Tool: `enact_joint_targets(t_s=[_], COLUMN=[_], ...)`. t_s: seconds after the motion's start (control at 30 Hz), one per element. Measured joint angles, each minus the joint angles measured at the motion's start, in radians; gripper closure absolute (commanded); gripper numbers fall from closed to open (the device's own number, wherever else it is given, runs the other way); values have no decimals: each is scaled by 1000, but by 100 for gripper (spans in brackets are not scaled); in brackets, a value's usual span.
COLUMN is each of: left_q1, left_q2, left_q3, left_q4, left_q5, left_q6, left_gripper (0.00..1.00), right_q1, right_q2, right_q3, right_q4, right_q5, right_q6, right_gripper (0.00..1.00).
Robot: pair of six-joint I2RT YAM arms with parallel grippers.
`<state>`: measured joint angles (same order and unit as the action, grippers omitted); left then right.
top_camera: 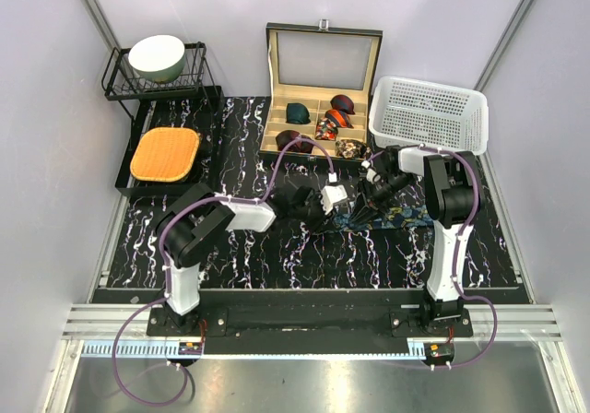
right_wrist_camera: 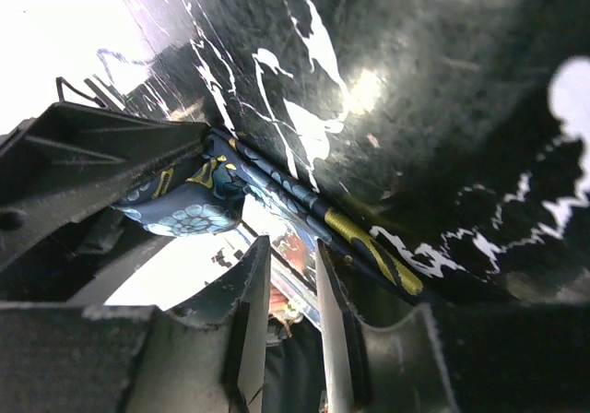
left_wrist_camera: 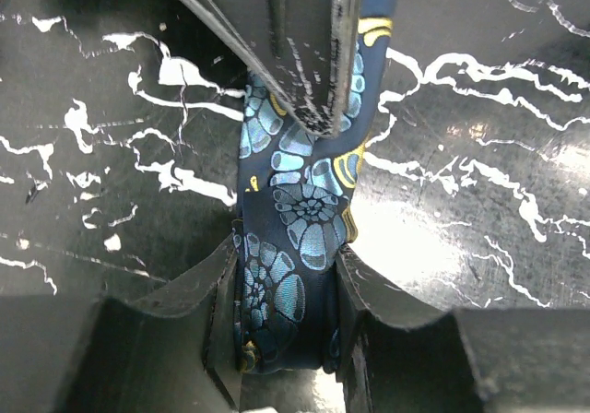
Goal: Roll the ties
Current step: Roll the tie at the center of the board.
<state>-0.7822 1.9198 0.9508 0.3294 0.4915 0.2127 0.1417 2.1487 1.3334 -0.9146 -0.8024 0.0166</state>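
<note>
The dark navy tie (top_camera: 398, 217) with teal flowers and gold marks lies as a strip on the black marbled table, right of centre. My left gripper (top_camera: 330, 214) is shut on its bunched end (left_wrist_camera: 277, 293), which fills the gap between the fingers. The strip runs up under my right gripper's fingers (left_wrist_camera: 309, 53). The right gripper (top_camera: 367, 206) stands over the tie (right_wrist_camera: 369, 240). Its jaws (right_wrist_camera: 290, 258) are apart, with the tie's underside showing in the gap, and the left gripper's fingers (right_wrist_camera: 83, 164) are close beside it.
An open wooden box (top_camera: 323, 86) at the back holds coiled ties: green (top_camera: 298, 112), maroon (top_camera: 343, 101), red-orange (top_camera: 339, 118). A white basket (top_camera: 427, 113) stands at the back right. A wire rack with a bowl (top_camera: 157, 58) and an orange cushion (top_camera: 165, 152) stand at the left.
</note>
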Motion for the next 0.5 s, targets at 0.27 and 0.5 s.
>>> enact_joint_targets(t_s=[0.27, 0.5], left_q1=[-52, -61], left_q2=[8, 40], left_q3=[92, 169], left_q4=[-169, -255], left_q5=[-114, -126], left_q6=[60, 82], left_gripper=[73, 67], right_q1=[2, 6], right_q2=[3, -78], right_q3=[26, -13], right_q4=[-19, 59], right_q5=[-36, -114], right_q6=[-36, -51], right_gripper=[44, 42])
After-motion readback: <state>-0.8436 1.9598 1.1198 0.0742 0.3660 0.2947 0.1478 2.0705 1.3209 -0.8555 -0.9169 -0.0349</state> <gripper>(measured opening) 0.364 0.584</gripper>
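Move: The rolled end of the tie is already pinched in the left hand, right between its fingertips. From the right hand it lies about 5 cm to the left, roughly level ahead and at much the same height. The middle of the unrolled strip is some 8 cm to the right of the right hand and about 1 cm lower. The tie box stands some 25 cm ahead of the right hand and 10 cm to its left; the white basket is about 25 cm ahead and 18 cm to its right. The right hand lifts about 3 cm from beside the roll, pulling up from the strip and drifting some 1.5 cm left and 1 cm forward, as its partly open fingers spread wider and tilt up by roughly 10 degrees. Meanwhile the left hand keeps its pinch on the rolled end and tips its fingertips about 10 degrees further down, then shifts about 1 cm right along the strip, bringing the roll in under the side of the raised right fingers. ##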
